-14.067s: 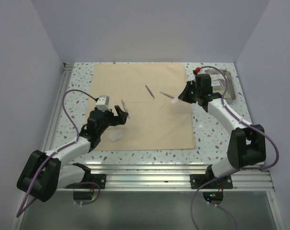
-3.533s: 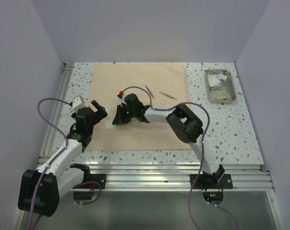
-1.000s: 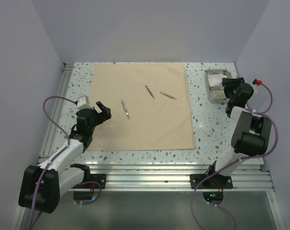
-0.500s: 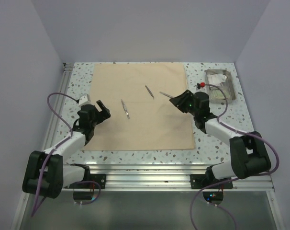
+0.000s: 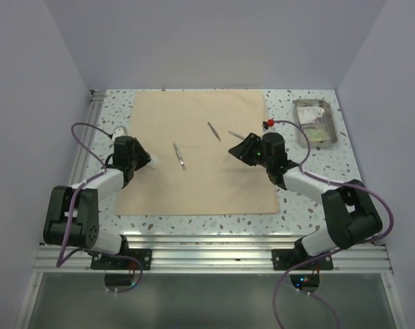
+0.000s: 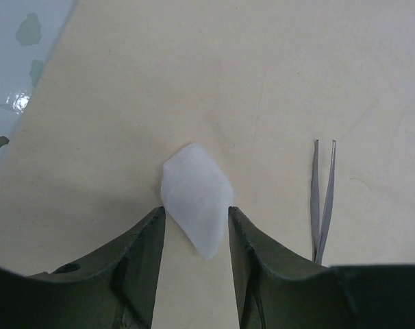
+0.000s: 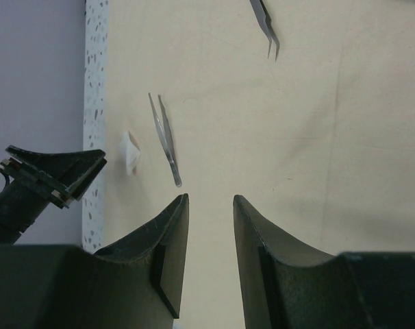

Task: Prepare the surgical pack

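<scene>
The tan cloth lies flat mid-table with three thin metal tweezers on it: one at the left, one in the middle, one at the right. A small white sachet lies near the cloth's left edge. My left gripper is low over it, its fingertips not yet touching the sachet's two sides. My right gripper stands open over bare cloth, right of the left tweezers, nothing between its fingers. The steel tray with sachets sits at the back right.
The speckled table's bare strips run left and right of the cloth. An aluminium rail borders the near edge. Purple walls close in on three sides. My right arm's cable arcs between the gripper and the tray.
My right arm swung from the tray to the cloth's right part and its jaws widened. My left gripper came down at the cloth's left edge and its jaws closed in on the white sachet.
</scene>
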You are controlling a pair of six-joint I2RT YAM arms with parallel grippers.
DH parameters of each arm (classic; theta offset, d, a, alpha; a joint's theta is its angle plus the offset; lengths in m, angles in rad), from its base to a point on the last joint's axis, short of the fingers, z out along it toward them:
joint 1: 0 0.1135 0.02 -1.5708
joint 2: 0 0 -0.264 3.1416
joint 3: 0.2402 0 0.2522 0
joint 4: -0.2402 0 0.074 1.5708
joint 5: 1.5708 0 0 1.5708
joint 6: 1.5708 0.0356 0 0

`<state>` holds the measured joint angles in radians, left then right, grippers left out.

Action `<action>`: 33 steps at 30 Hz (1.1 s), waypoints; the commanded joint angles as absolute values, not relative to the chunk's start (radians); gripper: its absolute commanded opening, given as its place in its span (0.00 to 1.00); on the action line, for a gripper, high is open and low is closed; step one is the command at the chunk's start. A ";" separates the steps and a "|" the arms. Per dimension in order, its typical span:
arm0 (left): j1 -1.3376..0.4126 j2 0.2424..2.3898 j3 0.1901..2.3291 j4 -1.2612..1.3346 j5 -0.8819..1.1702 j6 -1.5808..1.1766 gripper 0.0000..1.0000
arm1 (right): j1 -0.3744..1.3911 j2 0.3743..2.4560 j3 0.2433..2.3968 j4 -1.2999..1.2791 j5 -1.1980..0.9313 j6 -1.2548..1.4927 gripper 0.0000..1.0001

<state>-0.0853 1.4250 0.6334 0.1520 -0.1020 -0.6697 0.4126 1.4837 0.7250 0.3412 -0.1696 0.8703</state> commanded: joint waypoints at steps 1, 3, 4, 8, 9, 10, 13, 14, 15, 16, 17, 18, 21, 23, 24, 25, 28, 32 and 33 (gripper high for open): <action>-0.078 1.476 0.696 0.117 -0.090 -0.676 0.46 | 0.417 1.480 0.770 0.334 -0.184 0.842 0.36; -0.077 1.508 0.715 0.098 -0.115 -0.670 0.47 | 0.417 1.482 0.769 0.333 -0.189 0.841 0.36; -0.077 1.515 0.719 0.094 -0.123 -0.667 0.47 | 0.417 1.482 0.767 0.334 -0.189 0.838 0.36; -0.075 1.552 0.727 0.095 -0.138 -0.658 0.47 | 0.417 1.482 0.759 0.341 -0.195 0.831 0.36; -0.075 1.557 0.727 0.098 -0.134 -0.660 0.47 | 0.417 1.482 0.759 0.344 -0.195 0.831 0.36; -0.075 1.560 0.729 0.101 -0.135 -0.660 0.46 | 0.417 1.482 0.759 0.341 -0.195 0.828 0.36; -0.075 1.589 0.738 0.098 -0.156 -0.655 0.43 | 0.416 1.482 0.761 0.339 -0.199 0.827 0.36; -0.075 1.597 0.742 0.095 -0.160 -0.655 0.38 | 0.417 1.480 0.761 0.339 -0.201 0.828 0.36; -0.075 1.603 0.749 0.094 -0.160 -0.653 0.36 | 0.417 1.480 0.761 0.339 -0.204 0.827 0.36; -0.074 1.618 0.753 0.095 -0.158 -0.653 0.33 | 0.417 1.477 0.761 0.339 -0.206 0.827 0.36; -0.074 1.626 0.756 0.092 -0.160 -0.653 0.26 | 0.417 1.477 0.761 0.339 -0.207 0.828 0.36; -0.074 1.634 0.761 0.094 -0.160 -0.652 0.23 | 0.417 1.477 0.759 0.341 -0.207 0.830 0.36; -0.074 1.647 0.769 0.094 -0.169 -0.650 0.08 | 0.419 1.470 0.758 0.337 -0.215 0.825 0.36; -0.074 1.641 0.767 0.101 -0.173 -0.646 0.00 | 0.422 1.465 0.758 0.331 -0.219 0.821 0.36; -0.074 1.640 0.765 0.104 -0.172 -0.643 0.00 | 0.425 1.463 0.758 0.327 -0.221 0.815 0.36; -0.074 1.631 0.761 0.112 -0.166 -0.638 0.00 | 0.425 1.463 0.759 0.325 -0.227 0.810 0.36; -0.072 1.583 0.735 0.147 -0.118 -0.627 0.00 | 0.433 1.474 0.778 0.311 -0.267 0.790 0.36; -0.075 1.493 0.689 0.189 0.000 -0.626 0.00 | 0.454 1.525 0.824 0.313 -0.376 0.772 0.38; -0.075 1.476 0.678 0.186 0.033 -0.629 0.00 | 0.460 1.538 0.827 0.346 -0.424 0.776 0.39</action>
<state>-0.0807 1.5574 0.6994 0.1181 -0.0700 -0.6495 0.4397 1.5066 0.7685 0.3065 -0.2951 0.8059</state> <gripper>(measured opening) 0.008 0.381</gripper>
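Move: The white pad lies flat on the cloth almost under the left hand, about 5 cm below, 2 cm ahead and 1 cm to its right. Its nearest neighbour, the near tweezers, lies 10 cm to the right of the pad and 2 cm farther out; the dark tweezers is farther off, some 22 cm to the right of the pad and 11 cm beyond it. From the right hand, the pad is roughly 29 cm to the left, nearly level fore and aft, 11 cm lower. Onto the white pad the left hand sinks about 5 cm, tipping some 10 degrees further down and easing slightly forward while its half-open fingers shut fully, pinching the pad by its left, near edge. It then starts up by a little under 2 cm, drifting right. Late on, the waiting right hand shifts about 3 cm left and a bit back, turning counter-clockwise. ##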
